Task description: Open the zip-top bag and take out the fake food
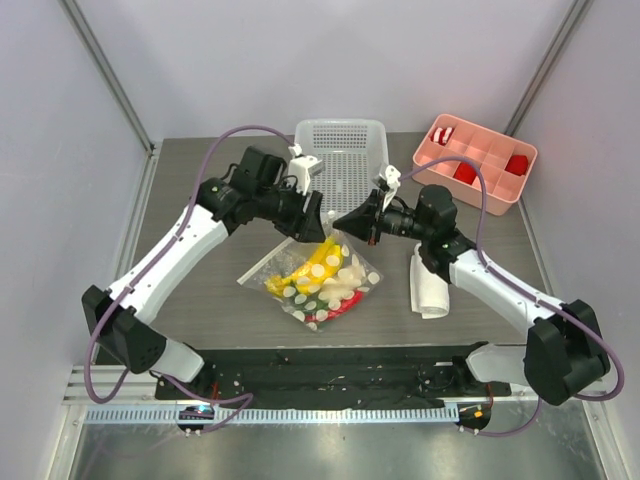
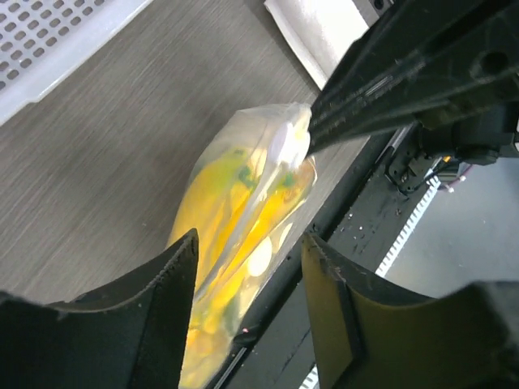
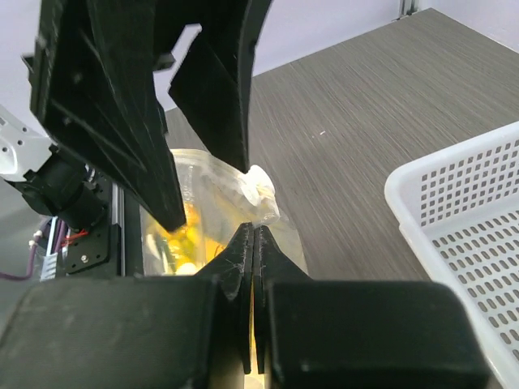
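The zip-top bag hangs over the middle of the table, clear with white dots, its far edge lifted. Inside it show the fake food: a yellow banana bunch, a white radish and a red chili. My right gripper is shut, pinching the bag's raised upper edge. My left gripper stands open right opposite it, with the bag showing yellow between and beyond its fingers. The two grippers meet tip to tip over the bag's far edge, left gripper and right gripper.
A white perforated basket stands just behind the grippers. A pink compartment tray with red blocks sits at the back right. A rolled white cloth lies under the right arm. The black base rail runs along the near edge.
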Tool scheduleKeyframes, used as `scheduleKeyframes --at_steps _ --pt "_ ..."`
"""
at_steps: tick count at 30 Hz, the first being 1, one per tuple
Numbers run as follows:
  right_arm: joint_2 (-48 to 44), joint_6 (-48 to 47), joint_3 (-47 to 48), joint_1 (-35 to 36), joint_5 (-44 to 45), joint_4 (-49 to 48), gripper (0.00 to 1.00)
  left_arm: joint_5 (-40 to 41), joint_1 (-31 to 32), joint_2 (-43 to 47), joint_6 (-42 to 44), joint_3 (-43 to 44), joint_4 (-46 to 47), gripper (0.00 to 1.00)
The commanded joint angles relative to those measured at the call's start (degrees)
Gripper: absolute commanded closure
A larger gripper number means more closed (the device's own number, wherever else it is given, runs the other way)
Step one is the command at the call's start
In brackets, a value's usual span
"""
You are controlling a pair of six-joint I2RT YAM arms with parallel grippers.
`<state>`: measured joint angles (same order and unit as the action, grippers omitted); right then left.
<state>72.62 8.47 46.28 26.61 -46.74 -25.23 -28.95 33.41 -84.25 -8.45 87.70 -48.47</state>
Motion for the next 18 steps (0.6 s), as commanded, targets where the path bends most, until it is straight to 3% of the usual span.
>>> scheduleKeyframes --at_steps 1,3,6,7,8,10,11,13,18 --pt "-3.80 3.48 0.39 1.69 3.58 -0.88 0.99 6.89 2.71 0.14 -1.40 -0.51 5.57 0.46" --pt "-4.33 3.57 -0.05 1.78 3.77 -0.70 0.99 6.89 3.33 -1.00 -0.87 -0.34 5.93 0.50" --pt "-4.50 2.79 -0.05 1.87 3.33 0.53 0.99 8.90 3.33 -1.71 -1.22 -0.25 6.98 0.78" --pt "-4.59 2.52 -0.05 2.04 2.80 1.58 0.99 9.43 3.33 -1.71 -1.22 -0.16 7.07 0.94" --pt "-4.77 1.73 0.30 1.95 2.62 2.72 0.94 9.87 3.33 -1.62 -0.87 0.01 6.81 1.00" --pt "-5.38 -1.59 0.91 1.95 2.27 7.36 0.70 9.62 3.33 -1.19 0.88 0.19 6.46 1.00" --pt "-5.56 -2.75 1.35 1.95 2.01 8.35 0.45 8.66 3.33 -1.01 1.76 0.28 5.85 1.00" --pt "-5.91 -6.07 1.53 2.04 1.83 10.46 0.29 6.90 3.33 -0.31 4.56 1.07 4.97 1.00" --pt "-6.61 -12.77 3.81 1.95 2.70 16.09 0.24 -0.82 3.33 0.23 9.66 3.35 0.76 1.00"
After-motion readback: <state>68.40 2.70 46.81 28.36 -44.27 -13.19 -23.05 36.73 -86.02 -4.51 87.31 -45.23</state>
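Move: The zip slider at the bag's corner lies about 3 cm to the left hand's right, 1 cm ahead and 2 cm below; from the right hand, holding the bag there, it is some 1 cm ahead and 1 cm left, level. The fake food sags about 10 cm below the left hand, 4 cm back, straight under sideways; the white basket is roughly 20 cm ahead, 4 cm right and 15 cm lower. The towel roll is about 19 cm right of the right hand, 9 cm back, 16 cm below. The left hand, half open astride the bag's zip strip, eases about 2 cm to the right, down and forward towards the slider and shuts its fingers, pinching the strip just short of it. Meanwhile the right hand draws back some 1.5 cm and rises about 1 cm with its pinch still shut; once the left has closed, it opens wide, lets go of the bag's corner and sinks about 2 cm, its fingers still pointing left beside the bag. ##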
